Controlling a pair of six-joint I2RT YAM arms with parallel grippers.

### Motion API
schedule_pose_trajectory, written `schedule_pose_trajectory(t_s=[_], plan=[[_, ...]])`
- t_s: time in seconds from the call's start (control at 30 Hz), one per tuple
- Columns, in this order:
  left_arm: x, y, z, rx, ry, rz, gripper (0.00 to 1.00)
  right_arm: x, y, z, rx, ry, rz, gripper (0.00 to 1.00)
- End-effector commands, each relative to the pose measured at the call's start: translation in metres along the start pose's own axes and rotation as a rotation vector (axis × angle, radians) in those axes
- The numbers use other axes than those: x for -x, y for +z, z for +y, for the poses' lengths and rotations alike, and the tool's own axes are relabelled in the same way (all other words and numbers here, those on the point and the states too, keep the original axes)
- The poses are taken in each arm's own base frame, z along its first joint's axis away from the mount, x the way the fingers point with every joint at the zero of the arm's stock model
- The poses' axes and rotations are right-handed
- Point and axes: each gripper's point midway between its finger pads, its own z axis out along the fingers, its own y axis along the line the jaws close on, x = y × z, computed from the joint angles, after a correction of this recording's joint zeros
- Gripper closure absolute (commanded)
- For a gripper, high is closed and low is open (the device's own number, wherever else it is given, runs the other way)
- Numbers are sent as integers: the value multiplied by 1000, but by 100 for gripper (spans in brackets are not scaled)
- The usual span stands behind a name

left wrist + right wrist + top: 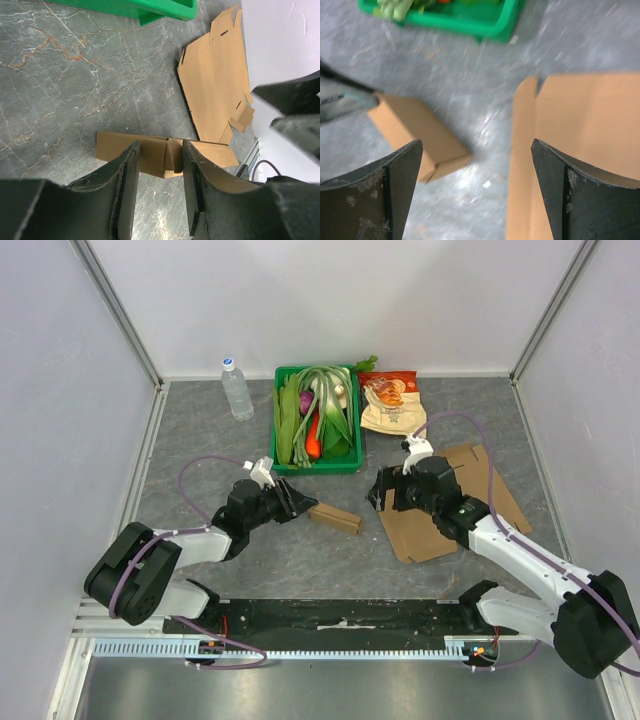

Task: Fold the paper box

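Observation:
A small brown paper box [336, 518], folded into a long narrow shape, is held above the grey table between the two arms. My left gripper [300, 502] is at its left end. In the left wrist view the fingers stand partly open, the gripper [160, 145] has its tips at the box's [117, 150] near edge, and the box shows between the pads. My right gripper [383, 492] hangs wide open and empty to the right of the box [415, 125], over the left edge of a flat cardboard sheet [440, 525]. The right wrist view is blurred around the gripper [476, 145].
A green basket [318, 469] of vegetables stands behind the box. A water bottle [237, 390] is at its left and a snack bag [392, 405] at its right. The flat sheet [215, 85] [585, 125] covers the right part of the table. White walls close in three sides.

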Motion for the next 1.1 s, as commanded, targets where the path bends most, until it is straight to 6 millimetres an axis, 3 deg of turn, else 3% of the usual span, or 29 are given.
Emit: schedule_pose_trajectory(t_s=[0.0, 0.1, 0.27, 0.6, 0.83, 1.07], plan=[[-19, -5, 33, 135, 19, 67, 55, -46, -6, 36, 252, 370, 175, 5], [-20, -6, 35, 142, 20, 70, 55, -43, -7, 45, 400, 541, 145, 11], [-18, -5, 32, 138, 23, 71, 54, -63, 0, 51, 450, 600, 206, 14], [-16, -6, 31, 152, 36, 65, 54, -52, -2, 58, 492, 637, 158, 16], [-17, -6, 34, 166, 41, 68, 54, -78, 3, 75, 507, 647, 255, 20], [-17, -6, 35, 170, 46, 71, 54, -93, 11, 64, 453, 663, 265, 29]])
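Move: The closed paper box lies to the right hand's left, its middle some 10 cm left, 4 cm back and 9 cm below. The large cardboard sheet's middle is around 16 cm to this hand's right, 1 cm back and 12 cm below; the green crate is about 17 cm ahead, 13 cm left and 10 cm lower. The left hand already grips the box's far-left corner, with the box's middle roughly 5 cm right, 3 cm back and 2 cm below. The left fingers keep their grip on the box's far-left corner and stay in place while the right hand comes to the box's free right end, about 7 cm back, 6 cm left and 6 cm down overall. It dips fast, lifts some 3 cm, then sinks again, its wrist rolling left side up and tipping down by 30-odd degrees each; the wide fingers narrow to three-quarters open around that end, contact not visible. ##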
